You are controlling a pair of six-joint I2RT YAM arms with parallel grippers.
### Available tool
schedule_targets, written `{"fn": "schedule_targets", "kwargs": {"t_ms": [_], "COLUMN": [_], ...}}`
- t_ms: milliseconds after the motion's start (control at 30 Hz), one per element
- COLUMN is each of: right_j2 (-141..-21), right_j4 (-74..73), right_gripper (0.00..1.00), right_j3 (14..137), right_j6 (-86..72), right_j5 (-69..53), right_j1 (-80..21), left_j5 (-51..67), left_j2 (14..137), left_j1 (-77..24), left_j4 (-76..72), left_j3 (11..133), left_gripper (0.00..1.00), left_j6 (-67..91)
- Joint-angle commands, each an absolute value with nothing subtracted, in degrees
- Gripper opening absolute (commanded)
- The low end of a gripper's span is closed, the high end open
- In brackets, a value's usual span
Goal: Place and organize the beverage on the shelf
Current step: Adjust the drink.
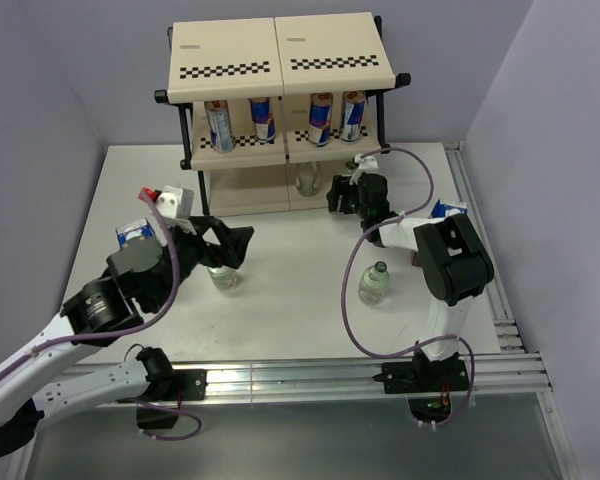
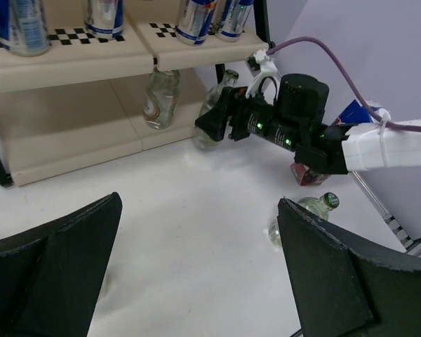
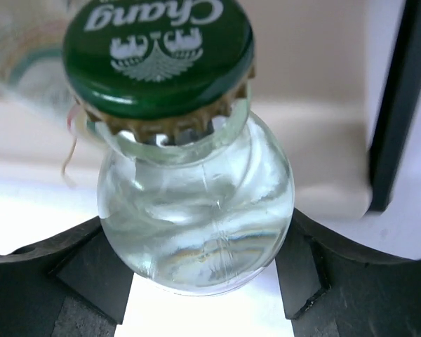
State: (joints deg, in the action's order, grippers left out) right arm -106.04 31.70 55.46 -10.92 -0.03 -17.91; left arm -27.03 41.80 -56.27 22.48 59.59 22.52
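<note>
The cream shelf (image 1: 280, 50) stands at the back with several cans (image 1: 320, 120) upright on its middle tier. One green-capped bottle (image 1: 305, 183) stands on the bottom tier. My right gripper (image 1: 338, 195) is shut on another clear bottle (image 3: 196, 203) just in front of that tier, its pads pressing both sides below the green cap (image 3: 158, 49). In the left wrist view this held bottle (image 2: 209, 116) is next to the shelf's bottom tier. My left gripper (image 1: 230, 245) is open and empty, above a standing bottle (image 1: 223, 277). A further bottle (image 1: 375, 283) stands at the right.
One carton (image 1: 135, 233) sits at the left behind my left arm. Another carton (image 1: 448, 210) sits at the right beside my right arm. The right arm's purple cable (image 1: 350, 290) loops over the table. Walls close in on both sides.
</note>
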Motion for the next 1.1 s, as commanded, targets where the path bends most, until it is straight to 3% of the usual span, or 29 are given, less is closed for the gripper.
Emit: {"fn": "schedule_targets", "kwargs": {"t_ms": [0,267,433,533,667,767,967,1067], "right_j2": [-100.12,-90.54,-79.12,-72.35,-64.44,-62.93,-62.49,-62.40], "right_j4": [39.37,44.03,41.84,40.78,37.45,34.12,28.75,27.95], "right_gripper": [0.04,0.00,0.00,0.00,0.00,0.00,0.00,0.00], "right_j3": [54.32,45.89,40.26,36.57,34.10,34.63,37.53,38.06], "right_j6": [-13.62,-14.33,-8.99,-5.55,-1.15,1.04,2.90,3.43], "right_j5": [-5.35,-15.36,-24.59,-30.39,-33.84,-34.45,-33.85,-33.66], "right_j1": [-17.40,-18.80,-23.10,-26.27,-28.74,-29.79,-31.54,-32.25], "left_j5": [-24.70,-34.52,-30.60,-24.71,-18.12,-14.16,-5.38,-4.14], "left_j2": [44.64,52.55,61.95,67.40,71.10,71.02,72.16,73.03], "left_j1": [-56.07,-55.99,-52.92,-50.72,-50.45,-50.54,-50.62,-51.15], "left_j4": [15.31,13.27,12.04,12.74,12.58,10.47,6.16,5.10], "left_j3": [59.59,61.17,65.73,69.86,72.42,71.11,70.05,70.31], "left_gripper": [1.00,1.00,0.97,0.89,0.71,0.54,0.31,0.26], "left_j6": [23.82,27.07,27.24,27.60,27.86,28.83,29.09,28.92]}}
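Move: The right hand already grips the Chang bottle by the shelf's lower right end; the left gripper hangs about 28 cm back, 25 cm to its left and 27 cm higher. So the held bottle is about 28 cm ahead of the left hand, 25 cm right and 27 cm below. From the right hand, the shelf bottle stands about 9 cm left and 3 cm ahead, while the table bottle is roughly 23 cm back and 6 cm right. Back from the shelf, after a small dip, the right hand carries its gripped bottle some 23 cm, also 10 cm left and as much up, swinging counter-clockwise by nearly 50 degrees. The left hand comes to meet it, going about 13 cm right, forward and somewhat down, and draws its wide-open fingers mostly shut near the bottle's cap. ##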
